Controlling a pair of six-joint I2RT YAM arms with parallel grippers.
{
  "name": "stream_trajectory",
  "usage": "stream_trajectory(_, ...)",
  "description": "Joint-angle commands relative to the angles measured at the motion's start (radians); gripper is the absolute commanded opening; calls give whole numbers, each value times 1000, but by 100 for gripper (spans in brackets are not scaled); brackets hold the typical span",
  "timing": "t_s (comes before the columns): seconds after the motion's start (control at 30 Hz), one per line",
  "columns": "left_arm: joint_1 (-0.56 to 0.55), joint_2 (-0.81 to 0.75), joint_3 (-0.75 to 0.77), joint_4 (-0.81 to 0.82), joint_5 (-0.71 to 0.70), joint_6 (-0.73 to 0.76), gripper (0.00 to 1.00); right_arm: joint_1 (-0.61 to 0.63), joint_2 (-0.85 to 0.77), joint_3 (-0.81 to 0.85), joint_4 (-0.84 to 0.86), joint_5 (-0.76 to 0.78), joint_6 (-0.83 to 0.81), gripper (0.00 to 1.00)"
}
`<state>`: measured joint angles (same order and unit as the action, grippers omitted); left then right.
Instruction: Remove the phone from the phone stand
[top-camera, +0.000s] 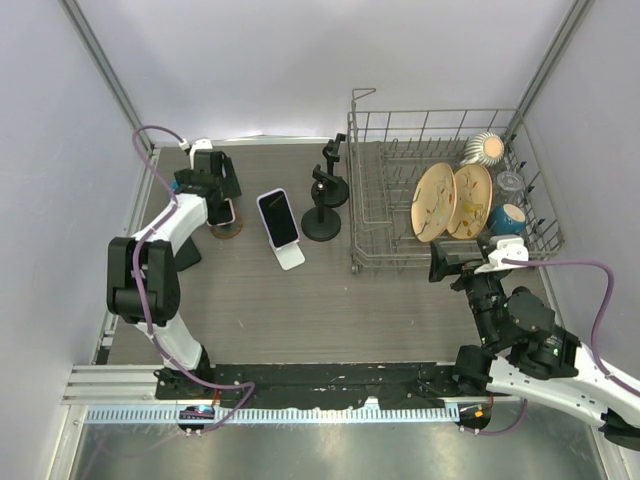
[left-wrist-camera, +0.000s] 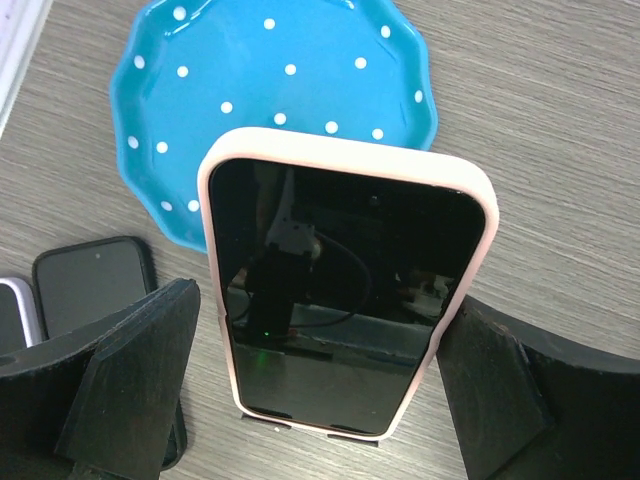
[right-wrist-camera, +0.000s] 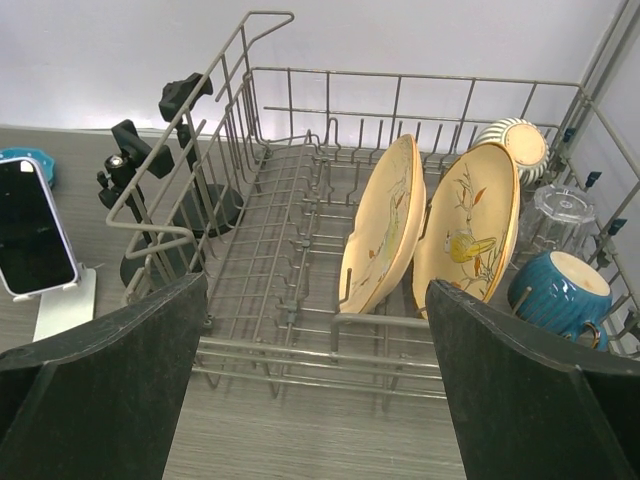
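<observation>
A phone (left-wrist-camera: 345, 290) in a pale pink case stands tilted back on a stand, whose small lip (left-wrist-camera: 345, 432) shows under the phone's bottom edge. In the top view this phone (top-camera: 228, 211) is at the far left of the table. My left gripper (left-wrist-camera: 320, 330) is open. Its two black fingers (left-wrist-camera: 130, 380) flank the phone's lower half with a gap on the left side only. The left gripper (top-camera: 222, 195) hangs right over the phone. My right gripper (right-wrist-camera: 315, 300) is open and empty at the near side of the dish rack (right-wrist-camera: 300, 330).
A blue dotted plate (left-wrist-camera: 270, 90) lies just beyond the phone, and a black phone (left-wrist-camera: 95, 285) lies flat beside it. A white-cased phone (top-camera: 278, 218) leans on a white stand mid-table, next to black stands (top-camera: 322, 205). The wire rack (top-camera: 352, 200) holds two plates (top-camera: 445, 200) and a blue mug (top-camera: 507, 218).
</observation>
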<state>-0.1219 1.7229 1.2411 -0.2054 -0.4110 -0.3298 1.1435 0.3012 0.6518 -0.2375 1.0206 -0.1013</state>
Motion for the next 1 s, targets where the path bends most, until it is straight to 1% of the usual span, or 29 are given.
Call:
stream_trajectory(0.0, 36, 1, 24, 41, 84, -37, 100, 2, 24, -6, 50, 29, -31, 96)
stream_trajectory(0.1, 36, -2, 23, 41, 127, -37, 100, 1, 41, -7, 52, 33, -35, 96)
stream_trajectory(0.23, 36, -17, 14, 43, 146, -35, 100, 2, 59, -9, 47, 39, -41, 96)
stream_trajectory(0.33, 36, -32, 6, 53, 172, -38, 95, 2, 62, -9, 47, 45, -43, 96)
stream_trajectory(0.37, 36, -40, 3, 54, 182, -40, 92, 2, 61, -11, 46, 45, -43, 96)
stream_trajectory(0.4, 36, -42, 0, 55, 187, -40, 85, 2, 61, -11, 46, 47, -43, 96)
stream_trajectory(0.47, 34, -52, -3, 58, 192, -38, 78, 2, 59, -11, 46, 50, -44, 96)
stream_trajectory(0.5, 36, -57, -6, 58, 193, -38, 71, 2, 58, -12, 46, 50, -43, 96)
stream_trajectory(0.6, 34, -66, -12, 61, 196, -40, 58, 2, 58, -14, 46, 53, -44, 96)
stream_trajectory(0.63, 34, -66, -12, 63, 198, -38, 57, 2, 56, -14, 46, 52, -44, 96)
stream_trajectory(0.77, 22, -56, -15, 64, 224, -49, 43, 2, 64, -14, 46, 52, -44, 96)
stream_trajectory(0.83, 10, -39, -12, 66, 233, -52, 42, 4, 68, -14, 46, 52, -44, 96)
stream_trajectory(0.97, -18, -34, 4, 54, 238, -54, 36, 2, 79, -11, 41, 53, -44, 96)
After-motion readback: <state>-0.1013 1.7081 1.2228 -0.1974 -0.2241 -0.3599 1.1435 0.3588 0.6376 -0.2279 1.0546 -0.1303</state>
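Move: Around the pink-rimmed phone on its stand, the open left fingers already straddle its sides; its middle is some 1 cm to the right and 1 cm ahead of the hand. The blue plate lies about 6 cm ahead, 5 cm left and 12 cm below. A black phone lies about 10 cm back, 9 cm left. The white-stand phone is roughly 15 cm right, 4 cm back. From the right hand, the pink-rimmed phone is some 27 cm ahead, 53 cm left. Easing about 2.5 cm to its right at nearly the same height, the left hand rolls its left side down some 10 degrees and turns slightly clockwise to square up with the pink-rimmed phone. Meanwhile the fingers close by about a fifth and pinch the phone's two long edges, then keep that grip while still drifting right. ##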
